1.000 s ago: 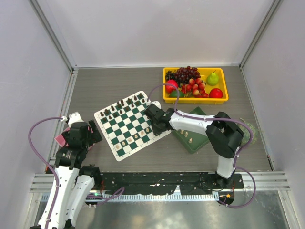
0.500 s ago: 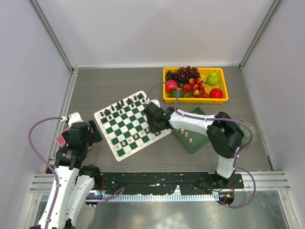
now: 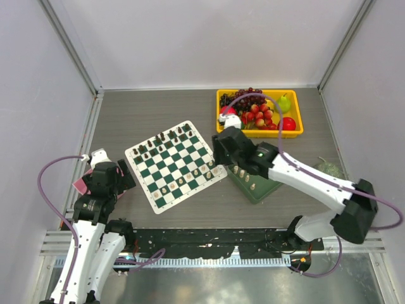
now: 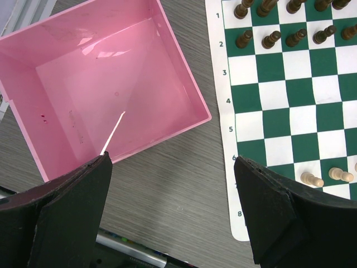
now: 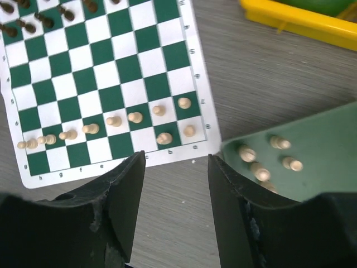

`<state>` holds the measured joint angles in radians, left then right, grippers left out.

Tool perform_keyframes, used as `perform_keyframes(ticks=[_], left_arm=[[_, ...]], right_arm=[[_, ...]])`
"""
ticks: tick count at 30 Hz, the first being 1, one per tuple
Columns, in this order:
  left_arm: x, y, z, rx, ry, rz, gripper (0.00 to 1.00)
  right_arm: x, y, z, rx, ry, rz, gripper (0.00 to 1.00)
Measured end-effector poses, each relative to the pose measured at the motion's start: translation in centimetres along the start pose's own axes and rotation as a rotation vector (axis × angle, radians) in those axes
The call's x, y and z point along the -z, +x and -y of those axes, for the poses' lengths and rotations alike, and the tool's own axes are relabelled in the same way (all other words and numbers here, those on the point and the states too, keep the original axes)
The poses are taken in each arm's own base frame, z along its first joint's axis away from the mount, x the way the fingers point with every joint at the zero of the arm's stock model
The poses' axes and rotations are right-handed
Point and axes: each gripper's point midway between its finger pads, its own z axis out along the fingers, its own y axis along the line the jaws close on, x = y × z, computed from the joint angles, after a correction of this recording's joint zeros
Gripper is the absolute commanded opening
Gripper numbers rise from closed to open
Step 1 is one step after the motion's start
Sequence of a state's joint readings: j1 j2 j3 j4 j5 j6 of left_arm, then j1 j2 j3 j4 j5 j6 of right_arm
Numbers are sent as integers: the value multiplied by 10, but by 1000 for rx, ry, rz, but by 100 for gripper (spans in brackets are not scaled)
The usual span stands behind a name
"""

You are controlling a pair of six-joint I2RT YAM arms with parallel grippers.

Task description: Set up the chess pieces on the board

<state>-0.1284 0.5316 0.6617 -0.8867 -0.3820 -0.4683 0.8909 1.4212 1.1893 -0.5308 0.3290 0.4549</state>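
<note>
The green and white board [image 3: 171,161] lies left of centre. Several cream chess pieces [image 5: 135,117] stand in a row along its near side, with two more [image 5: 163,138] on the edge row by the corner. Other cream pieces [image 5: 246,153] stand in the dark green tray [image 5: 318,145]. My right gripper [image 5: 175,162] is open and empty, above bare table between the board's corner and the tray; the top view has it [image 3: 223,152] at the board's right corner. My left gripper [image 4: 173,167] is open and empty, left of the board [image 4: 290,111].
Dark pieces [image 5: 42,21] fill the board's far rows. A pink box [image 4: 100,84] sits by my left gripper. A yellow tray [image 3: 259,132] with grapes, a pear and apples stands behind the green tray [image 3: 262,187]. White walls enclose the table.
My right gripper has opened and pulled back off the board's near right corner toward the green tray, its elbow swinging right. The left arm has not moved.
</note>
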Motion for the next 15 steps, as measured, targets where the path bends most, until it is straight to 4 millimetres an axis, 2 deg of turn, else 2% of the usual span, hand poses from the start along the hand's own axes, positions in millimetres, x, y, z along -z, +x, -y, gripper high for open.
perform_keyframes(ticks=[2,4,6,10,13,15], left_arm=[[0,0,0,0,0,0,99],[0,0,0,0,0,0,99],[0,0,0,0,0,0,99],[0,0,0,0,0,0,99],[0,0,0,0,0,0,99],[0,0,0,0,0,0,99]], right_arm=[[15,-6,19,-47,19,46,55],[18,-3,44,-93,60,58,55],[14,13,76,-141,128,36,55],[5,60,131,-212,251,-65,55],[6,81,152,-242,294,-114,53],[8,85,157,-258,296,-118,52]])
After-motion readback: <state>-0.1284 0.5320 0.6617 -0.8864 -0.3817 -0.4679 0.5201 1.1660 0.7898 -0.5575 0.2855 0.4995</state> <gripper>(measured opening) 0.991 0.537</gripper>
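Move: My right hand is empty, with the near-corner white piece in the green tray about 15 cm to its right, 5 cm back and 15 cm below. The next white piece lies about 13 cm right and 1 cm back; the tall cross-topped piece is 8 cm right and 2 cm ahead, both as low. The back-row piece on the board stands 4 cm to the left, level with it. From my left hand, that near-corner piece is roughly 56 cm right, 2 cm ahead and 12 cm below. I sweep my empty right hand off the board's near corner and rightward over the green tray, about 16 cm. After a slight first rise I sink some 8 cm, slowing at the end. Meanwhile I swing the wrist about 20 degrees clockwise and tip the fingers a little further down, leaving them half open above the remaining white pieces without touching them. ##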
